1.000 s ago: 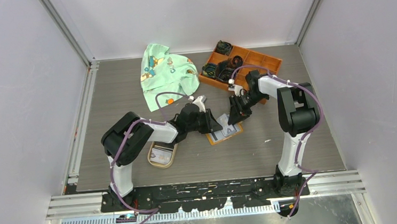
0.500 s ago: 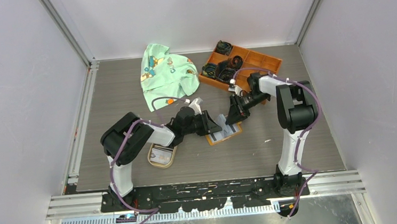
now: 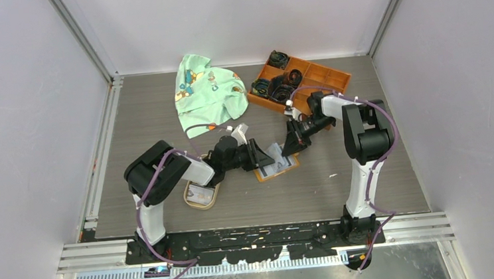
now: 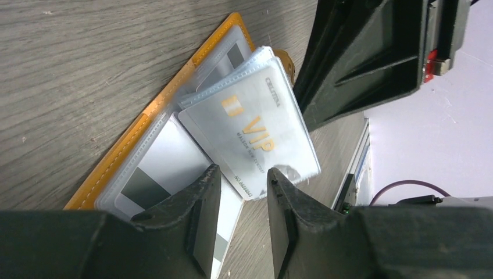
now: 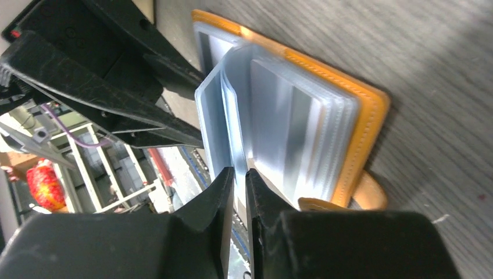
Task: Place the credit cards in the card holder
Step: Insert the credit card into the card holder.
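Observation:
The orange card holder (image 3: 280,167) lies open on the table between both arms, its clear sleeves fanned up. A white VIP credit card (image 4: 256,136) sits in one raised sleeve. A grey-striped card (image 4: 152,177) fills the flat slot beside it. My left gripper (image 4: 243,192) is open just short of the VIP card's corner, with nothing between its fingers. My right gripper (image 5: 235,174) is shut on a clear sleeve (image 5: 212,125) of the holder and holds it upright. More cards lie in the tan oval dish (image 3: 202,195).
An orange compartmented tray (image 3: 322,75) with dark coiled items stands at the back right. A green printed cloth (image 3: 206,93) lies at the back centre. In the top view the two grippers face each other a few centimetres apart over the holder.
My left gripper has opened and drawn back slightly to the left, off the VIP card. My right gripper has closed on the sleeve.

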`<state>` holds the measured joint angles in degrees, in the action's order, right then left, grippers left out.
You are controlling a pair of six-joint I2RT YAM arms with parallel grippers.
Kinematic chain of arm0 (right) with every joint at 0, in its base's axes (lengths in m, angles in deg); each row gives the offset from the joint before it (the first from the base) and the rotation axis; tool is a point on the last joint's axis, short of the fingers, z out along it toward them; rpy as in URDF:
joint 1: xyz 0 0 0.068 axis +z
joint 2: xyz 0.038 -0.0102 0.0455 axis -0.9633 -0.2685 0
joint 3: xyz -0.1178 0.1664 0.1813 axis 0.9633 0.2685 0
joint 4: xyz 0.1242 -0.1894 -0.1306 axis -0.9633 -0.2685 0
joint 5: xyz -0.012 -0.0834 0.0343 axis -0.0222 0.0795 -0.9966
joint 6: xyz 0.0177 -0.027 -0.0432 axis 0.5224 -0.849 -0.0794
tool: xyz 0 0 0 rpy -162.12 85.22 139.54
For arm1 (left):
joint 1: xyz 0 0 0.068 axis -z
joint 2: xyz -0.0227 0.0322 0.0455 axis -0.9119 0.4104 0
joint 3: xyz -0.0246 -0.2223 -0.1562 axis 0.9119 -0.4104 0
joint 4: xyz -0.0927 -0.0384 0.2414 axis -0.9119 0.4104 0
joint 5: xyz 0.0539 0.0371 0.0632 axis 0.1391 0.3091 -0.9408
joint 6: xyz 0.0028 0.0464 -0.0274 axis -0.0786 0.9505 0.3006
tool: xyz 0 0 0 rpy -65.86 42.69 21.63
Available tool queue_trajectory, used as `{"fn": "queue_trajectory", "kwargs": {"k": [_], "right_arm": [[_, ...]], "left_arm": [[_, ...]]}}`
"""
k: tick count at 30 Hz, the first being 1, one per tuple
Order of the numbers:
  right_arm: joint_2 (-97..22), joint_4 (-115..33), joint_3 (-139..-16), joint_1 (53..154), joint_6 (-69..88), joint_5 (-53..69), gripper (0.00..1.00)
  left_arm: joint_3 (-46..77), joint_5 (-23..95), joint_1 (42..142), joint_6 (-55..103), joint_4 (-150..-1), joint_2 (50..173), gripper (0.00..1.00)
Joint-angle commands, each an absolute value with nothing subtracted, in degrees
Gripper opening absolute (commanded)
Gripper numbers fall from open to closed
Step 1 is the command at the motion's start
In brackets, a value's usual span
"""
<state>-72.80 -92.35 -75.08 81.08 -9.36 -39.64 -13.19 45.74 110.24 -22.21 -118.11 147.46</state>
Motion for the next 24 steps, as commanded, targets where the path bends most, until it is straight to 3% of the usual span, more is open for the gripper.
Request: {"fn": "queue_trajectory", "kwargs": {"k": [1,6,17,24], "right_arm": [[-68.44,-88.73,-74.60,81.98,-7.32,-35.03,0.19],[-66.96,-86.73,-74.19,84.59,-6.81,-29.55,0.21],[-65.12,-85.90,-74.39,88.64,-6.70,-25.49,0.45],[-63.93,-85.75,-74.83,91.19,-7.15,-22.49,0.50]], "left_arm": [[-15.30,46.33,109.77,-22.80,-122.61,144.88,0.37],[-15.76,46.53,109.69,-22.70,-123.03,144.56,0.43],[-17.27,44.92,109.63,-21.71,-122.15,143.05,0.50],[-21.12,43.28,109.63,-21.08,-124.04,138.88,0.61]]}}
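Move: The upright clear sleeves, with the VIP card, are at the right fingertips, their middle about 3 cm left, level fore and aft and 1 cm below. The open card holder's middle is some 3 cm left, 3 cm back and 3 cm below that hand. From the left hand the sleeves are about 3 cm right, 1 cm ahead, level in height. The card tray lies roughly 21 cm left, 8 cm back and 3 cm below the left hand. Right fingers sink and slide left about 1.5 cm each, spreading at the sleeves; left, opening, backs off leftward 2 cm. ##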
